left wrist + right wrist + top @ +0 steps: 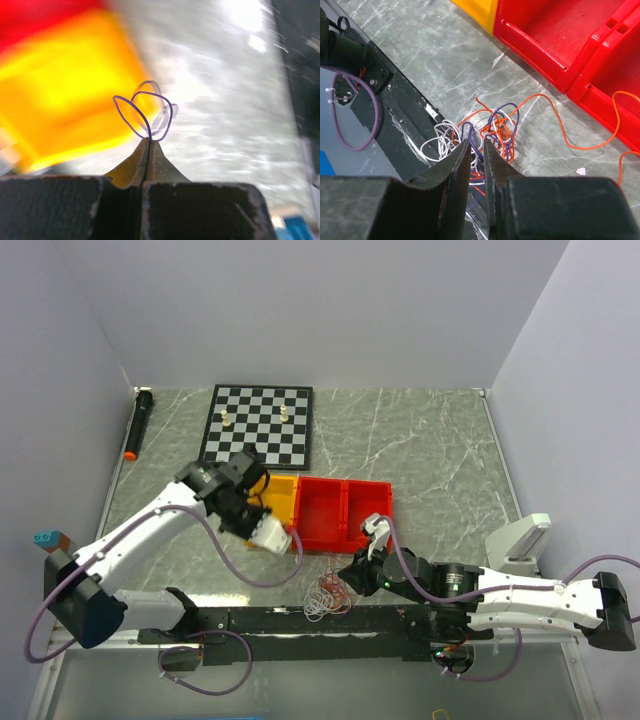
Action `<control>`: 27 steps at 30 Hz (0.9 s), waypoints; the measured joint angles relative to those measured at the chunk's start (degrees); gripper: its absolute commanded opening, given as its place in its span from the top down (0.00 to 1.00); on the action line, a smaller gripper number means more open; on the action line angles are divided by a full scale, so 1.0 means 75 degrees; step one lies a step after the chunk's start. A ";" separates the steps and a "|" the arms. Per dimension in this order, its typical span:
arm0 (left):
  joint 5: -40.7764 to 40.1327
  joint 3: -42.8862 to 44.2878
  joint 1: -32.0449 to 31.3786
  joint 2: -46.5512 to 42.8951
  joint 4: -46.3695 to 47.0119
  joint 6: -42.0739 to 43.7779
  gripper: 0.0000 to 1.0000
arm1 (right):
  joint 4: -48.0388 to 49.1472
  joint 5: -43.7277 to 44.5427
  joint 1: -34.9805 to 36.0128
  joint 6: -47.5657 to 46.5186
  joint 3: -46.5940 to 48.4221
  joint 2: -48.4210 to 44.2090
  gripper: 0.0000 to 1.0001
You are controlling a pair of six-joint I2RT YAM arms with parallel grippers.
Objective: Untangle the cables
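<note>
The cables (328, 597) lie as a small tangle of orange, white and purple wires (485, 132) on the marble table, against the black rail at the near edge. My right gripper (476, 142) hovers over the tangle, its jaws a narrow gap apart with a purple loop (470, 131) standing between them; in the top view it (343, 578) sits just right of the pile. One orange wire (555, 120) trails off toward the red bin. My left gripper (149, 141) is shut on a single thin purple wire loop (142, 112) and holds it up beside the yellow bin (60, 100).
A yellow bin (283, 490) and a red two-part bin (345, 512) stand mid-table. A chessboard (258, 425) with two pieces lies at the back, and a black marker (137, 425) by the left wall. The black rail (300, 620) runs along the near edge.
</note>
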 measured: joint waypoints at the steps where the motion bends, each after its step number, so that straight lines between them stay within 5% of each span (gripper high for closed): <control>1: 0.0096 0.0475 0.0000 0.0015 0.0032 -0.0149 0.99 | -0.0003 0.0003 0.0000 0.0000 0.0000 -0.0012 0.77; 6: 0.0478 0.1795 0.0000 -0.0006 0.0458 -0.1279 0.99 | -0.0009 0.0047 0.0000 0.0009 0.0000 -0.0090 0.77; 17: -0.0321 0.0874 0.0096 0.0848 0.3136 -0.3448 0.97 | -0.0012 0.0102 0.0000 0.0175 0.0000 -0.0341 0.78; 20: -0.0565 0.0886 0.0204 0.1157 0.3722 -0.3812 0.61 | -0.0015 0.0105 0.0000 0.0230 -0.0006 -0.0417 0.78; 22: -0.0714 0.0886 0.0271 0.1300 0.3949 -0.4033 0.04 | -0.0015 0.0105 0.0000 0.0262 -0.0012 -0.0463 0.78; 27: -0.0621 0.0886 0.0309 0.1201 0.3931 -0.4182 0.03 | -0.0026 0.0105 0.0000 0.0291 -0.0012 -0.0472 0.78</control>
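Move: The yellow tray, where the purple cable in the left fingers is going, lies about 10 cm ahead of that hand, some 5 cm to its right and 9 cm below. The red tray adjoins it, 12 cm farther right; the chessboard is about 21 cm beyond the yellow tray and 4 cm more to the left. The cable tangle lies some 9 cm back and 18 cm right of the left hand. From the right hand the yellow tray is about 14 cm ahead, 16 cm left and 10 cm lower. Swinging up about 7 cm and rightward first, the left hand carries the loose purple cable on forward and down over the yellow tray, some 12 cm farther out in all, turning about 30 degrees counter-clockwise as its fingers tilt outward; there they spread wide and let go of it. The right hand keeps its hold on a purple strand of the tangle, easing up 1.5 cm. ##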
